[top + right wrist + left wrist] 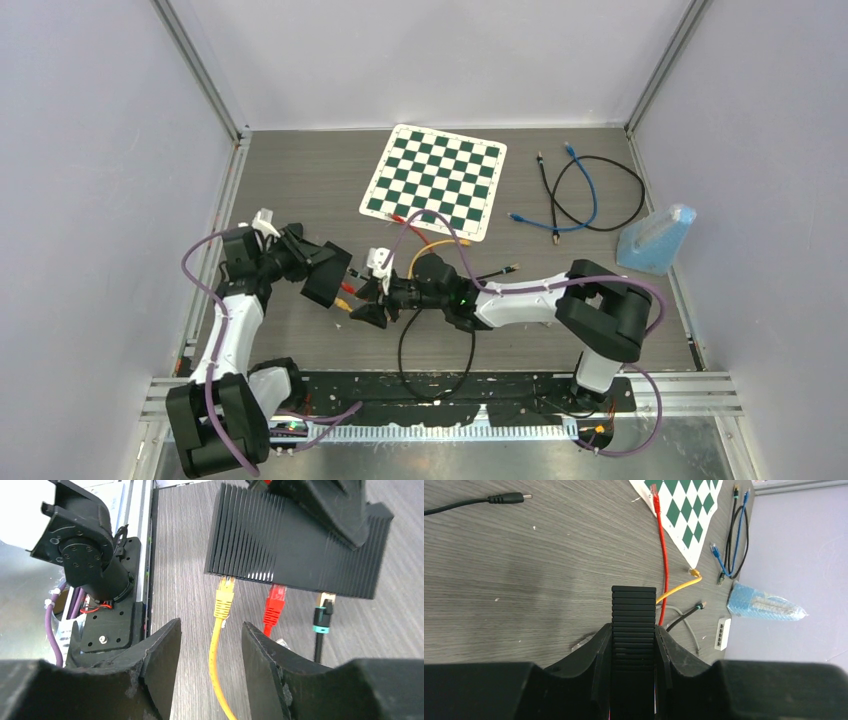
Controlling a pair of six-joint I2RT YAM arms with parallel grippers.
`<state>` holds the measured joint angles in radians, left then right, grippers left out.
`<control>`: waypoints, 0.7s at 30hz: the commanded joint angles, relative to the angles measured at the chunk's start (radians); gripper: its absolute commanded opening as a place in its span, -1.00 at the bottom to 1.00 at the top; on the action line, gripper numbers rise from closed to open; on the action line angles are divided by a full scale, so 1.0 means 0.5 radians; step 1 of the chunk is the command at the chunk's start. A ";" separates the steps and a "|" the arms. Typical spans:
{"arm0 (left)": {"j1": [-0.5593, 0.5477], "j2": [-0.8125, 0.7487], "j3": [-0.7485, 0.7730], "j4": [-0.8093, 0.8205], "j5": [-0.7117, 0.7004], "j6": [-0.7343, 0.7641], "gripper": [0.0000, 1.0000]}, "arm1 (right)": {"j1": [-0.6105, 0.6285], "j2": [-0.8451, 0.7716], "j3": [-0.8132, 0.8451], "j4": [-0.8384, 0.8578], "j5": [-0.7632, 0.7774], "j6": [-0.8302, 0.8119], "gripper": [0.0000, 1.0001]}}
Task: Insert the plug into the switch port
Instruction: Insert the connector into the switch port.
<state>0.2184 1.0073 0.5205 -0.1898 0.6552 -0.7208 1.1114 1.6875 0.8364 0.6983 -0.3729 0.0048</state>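
Observation:
The switch [295, 545] is a black ribbed box held above the table, with my left gripper [634, 635] shut on it across its narrow sides. In its near face sit a yellow plug [224, 597], a red plug [274, 605] and a black plug with a teal collar [322, 615]. My right gripper [211, 627] is open just behind the yellow plug. The yellow cable [216, 665] runs between its fingers without touching either one. In the top view the two grippers meet at the switch [326, 275], left of centre.
A green-and-white chessboard mat [435, 180] lies at the back. Blue and black cables [580, 195] and a blue bag [655, 240] are at the right. A black cable loop [435, 360] lies near the arm bases. A small white hub [722, 633] sits by the wall.

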 commanded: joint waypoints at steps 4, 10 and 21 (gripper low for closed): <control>0.012 -0.113 -0.003 0.170 0.112 -0.086 -1.00 | 0.080 0.230 0.221 0.097 0.135 0.207 0.04; 0.014 -0.072 -0.078 0.289 0.160 -0.159 -1.00 | 0.101 0.343 0.386 0.054 0.236 0.185 -0.05; -0.005 -0.072 -0.268 0.425 0.029 -0.072 -1.00 | 0.071 0.440 0.697 -0.012 0.265 0.118 -0.89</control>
<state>0.2260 0.9825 0.4389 -0.0334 0.6796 -0.7811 1.1542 1.9018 1.0622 0.5850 -0.2638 0.0769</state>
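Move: The yellow plug, already at its port in the switch's near right edge, lies about 5 cm to the right hand's left, 2 cm ahead and 3 cm lower. From that plug, the red plug sits some 4 cm farther out and 1 cm to the right; the black plug is about 7 cm farther out and 3 cm to the right. From the left hand, which holds the switch, the yellow plug is roughly 9 cm back, 3 cm right and 4 cm below. Right hand reaches about 5 cm left and 3 down, pinching the yellow plug; left keeps holding the switch. ##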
